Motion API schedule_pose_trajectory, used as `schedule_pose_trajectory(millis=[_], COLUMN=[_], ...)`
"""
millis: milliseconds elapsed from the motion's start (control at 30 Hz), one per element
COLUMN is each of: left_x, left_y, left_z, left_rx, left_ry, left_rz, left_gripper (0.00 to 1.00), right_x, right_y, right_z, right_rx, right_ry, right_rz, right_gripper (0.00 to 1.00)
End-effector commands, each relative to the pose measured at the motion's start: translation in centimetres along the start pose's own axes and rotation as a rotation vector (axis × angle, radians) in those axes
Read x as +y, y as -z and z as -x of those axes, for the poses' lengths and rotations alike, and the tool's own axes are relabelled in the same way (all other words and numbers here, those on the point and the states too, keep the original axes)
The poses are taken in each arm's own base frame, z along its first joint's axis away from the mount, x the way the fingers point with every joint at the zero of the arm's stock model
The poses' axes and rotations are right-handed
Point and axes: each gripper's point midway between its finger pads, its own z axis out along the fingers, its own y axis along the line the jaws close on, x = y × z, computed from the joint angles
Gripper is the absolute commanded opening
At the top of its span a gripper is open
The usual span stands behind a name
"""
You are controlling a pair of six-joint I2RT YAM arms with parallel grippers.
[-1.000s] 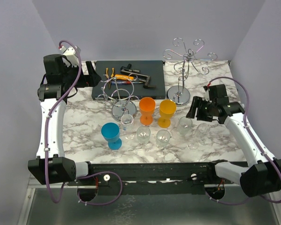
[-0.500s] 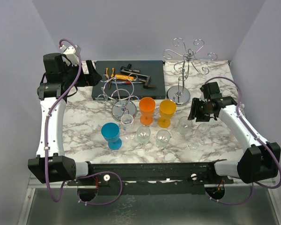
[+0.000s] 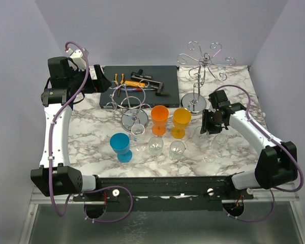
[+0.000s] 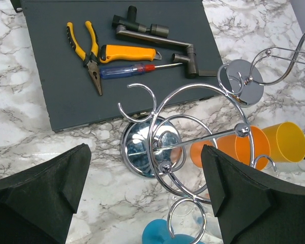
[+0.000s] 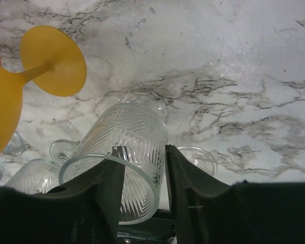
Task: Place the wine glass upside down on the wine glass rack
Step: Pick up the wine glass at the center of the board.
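A clear cut-pattern wine glass (image 3: 199, 135) (image 5: 123, 147) stands upright on the marble, right of the yellow goblet. My right gripper (image 3: 207, 123) (image 5: 142, 150) straddles its rim, one finger inside the bowl and the other outside against the wall. A gap still shows between the inner finger and the wall, so the jaws are open. The tall chrome wine glass rack (image 3: 199, 71) stands behind it at the back right, with nothing hanging on it. My left gripper (image 3: 98, 81) (image 4: 145, 165) hangs wide open above a second, lower chrome rack (image 4: 190, 147) (image 3: 129, 104), holding nothing.
An orange goblet (image 3: 159, 119), a yellow goblet (image 3: 181, 122) and a blue goblet (image 3: 121, 146) stand mid-table among several clear glasses (image 3: 156, 145). Another clear glass (image 3: 219, 140) sits just right of the straddled one. A dark tool tray (image 3: 142, 82) holds pliers and screwdrivers.
My right arm swung left and down over the clear glass, and its jaws narrowed around the glass wall. The left arm stayed still.
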Motion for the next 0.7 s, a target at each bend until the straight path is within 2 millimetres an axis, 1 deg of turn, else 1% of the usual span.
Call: schedule_pose_trajectory(millis=[0, 167, 333, 467, 600, 667], left_x=[-1.1, -1.8, -2.6, -4.0, -6.4, -8.0], left_y=[0.7, 1.3, 1.7, 1.7, 1.4, 1.0], left_z=[1.1, 1.6, 2.1, 1.8, 1.3, 0.8], left_rx=[-0.022, -0.038, -0.045, -0.031, -0.008, 0.011], left_ry=[0.002, -0.010, -0.009, -0.010, -0.064, -0.114], left_rz=[-0.035, -0.056, -0.078, -0.118, -0.171, -0.195], left_gripper=[0.99, 0.99, 0.99, 0.99, 0.99, 0.99], right_x=[-0.8, -1.5, -2.2, -2.5, -2.6, -2.4], right_y=[-1.3, -1.4, -0.1, 1.8, 4.4, 6.2], right_z=[0.4, 0.8, 1.4, 2.2, 3.0, 3.8], right_rx=[-0.020, -0.048, -0.092, -0.141, -0.200, -0.246], right_ry=[0.007, -0.003, -0.010, -0.019, -0.029, -0.034], right_rz=[-0.092, -0.133, -0.176, -0.198, -0.204, -0.198], right_gripper=[0.39, 0.28, 0.13, 0.01, 0.00, 0.00])
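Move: The wine glass stands upright at the right hand, its middle about 3 cm to the left, level fore-and-aft and some 5 cm below, with the open fingers already astride its right-hand wall. The yellow goblet is roughly 10 cm left and 5 cm ahead, another clear glass 4 cm right and 5 cm back; the right rack's foot lies 17 cm ahead and 2 cm left. From the left hand the wine glass is some 38 cm right, 11 cm back and far below. Down about 1 cm and slightly forward, the right hand closes its half-open fingers on the glass's right wall, one finger inside the bowl and one outside. Keeping that pinch, it draws right some 3 cm and then rises nearly 3 cm, rolling about 10 degrees so its left side dips. Meanwhile the empty, open left hand drifts 3–4 cm right and 2 cm up towards the left rack. ##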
